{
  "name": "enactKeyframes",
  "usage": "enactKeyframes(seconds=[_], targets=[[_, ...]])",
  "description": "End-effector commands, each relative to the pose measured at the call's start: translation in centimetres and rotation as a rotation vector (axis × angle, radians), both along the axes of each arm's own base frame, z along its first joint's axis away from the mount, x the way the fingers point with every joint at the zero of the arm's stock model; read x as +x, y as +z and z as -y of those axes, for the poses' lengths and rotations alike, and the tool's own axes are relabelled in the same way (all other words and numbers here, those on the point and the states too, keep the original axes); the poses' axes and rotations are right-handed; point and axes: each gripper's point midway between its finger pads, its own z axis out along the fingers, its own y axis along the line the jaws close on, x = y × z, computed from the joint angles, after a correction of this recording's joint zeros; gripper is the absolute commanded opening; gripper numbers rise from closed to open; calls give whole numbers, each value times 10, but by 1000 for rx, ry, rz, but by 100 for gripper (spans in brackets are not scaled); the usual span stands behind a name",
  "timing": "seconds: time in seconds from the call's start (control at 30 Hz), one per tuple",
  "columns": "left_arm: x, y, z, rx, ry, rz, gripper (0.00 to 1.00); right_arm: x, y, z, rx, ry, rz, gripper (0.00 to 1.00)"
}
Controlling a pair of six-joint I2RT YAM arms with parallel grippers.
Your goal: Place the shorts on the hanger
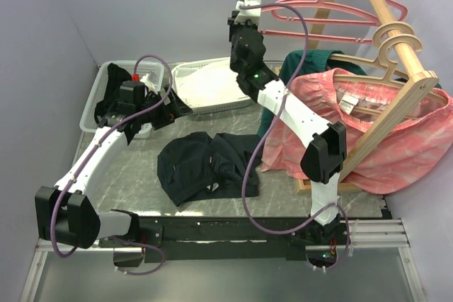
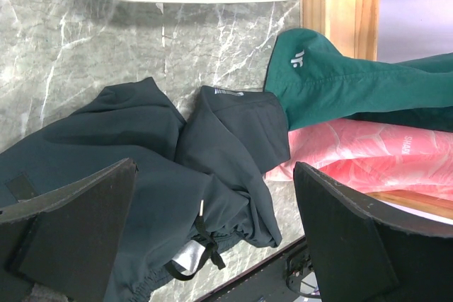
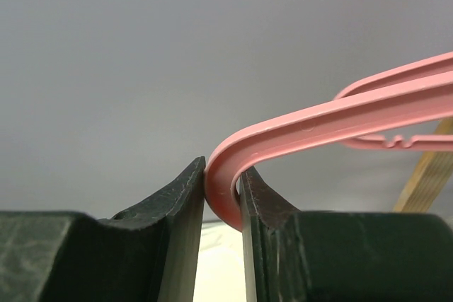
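Observation:
The dark shorts lie crumpled on the marble table in front of the arms. The left wrist view shows their drawstring waistband. My left gripper hovers above the table's back left, open and holding nothing. The pink hanger hangs by its hook on the wooden rack at the back right. My right gripper is raised to the hanger's left end. It is shut on the curved pink corner, which sits between the two fingers.
A white basket and a clear bin stand along the back. The slanted wooden rack carries pale wooden hangers, a pink patterned garment and a green garment. Grey walls close in the sides.

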Motion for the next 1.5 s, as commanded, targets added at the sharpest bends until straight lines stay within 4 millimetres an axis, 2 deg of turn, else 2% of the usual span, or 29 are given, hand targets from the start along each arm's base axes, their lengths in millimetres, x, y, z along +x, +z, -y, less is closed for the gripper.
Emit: enactKeyframes(seconds=[0.0,0.2,0.43,0.5,0.8,0.9,0.93,0.97,1.0,1.03,1.1,1.13,1.17,1.2,1.23,1.3,1.47], targets=[[1,22,-2,-5,-8,84,98,-39,47,0,36,58,73,2],[4,30,-13,6,37,102,97,-66,43,-23,47,143,38,1],[7,49,-35,-13,111,136,97,-105,30,-48,93,298,-7,0],[7,53,-36,-22,118,143,97,-117,26,-55,93,333,-19,0],[0,71,-45,-1,155,180,97,-144,15,-72,118,442,-74,0],[-1,72,-48,6,166,173,97,-160,10,-87,122,543,-109,0],[-1,72,-49,6,169,170,97,-169,14,-90,149,580,-109,0],[-2,74,-51,2,174,173,97,-174,9,-94,151,613,-128,0],[-2,77,-51,0,173,173,97,-186,6,-106,141,711,-144,0],[-3,80,-55,-3,182,176,97,-198,10,-110,167,772,-148,0],[-4,91,-58,-5,190,187,97,-218,-3,-125,157,898,-183,0],[-6,95,-59,-6,195,191,97,-238,-1,-135,156,1010,-187,0],[-7,100,-60,-10,204,196,97,-250,-12,-142,142,1071,-209,0],[-9,111,-62,-14,212,217,97,-259,-13,-146,152,1111,-210,0],[-12,114,-63,-16,215,218,98,-277,-24,-152,129,1201,-230,0],[-19,129,-62,-28,214,248,99,-299,-31,-159,104,1292,-227,0],[-43,151,-53,-68,156,278,93,-363,-69,-169,-33,1524,-244,0]])
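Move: The right hand, pinching the pink hanger's end, has the shorts about 29 cm back, 11 cm to its left and some 43 cm below. From this hand, the basket of white cloth lies about 2 cm back, 10 cm left and 42 cm below, and the other pink hanger about 18 cm right, 2 cm ahead, near its height. The left hand has the shorts roughly 10 cm back, 9 cm right and 20 cm below. Right hand swings its hanger back 30 cm and left towards the shorts, turning counter-clockwise; left hand rises. ##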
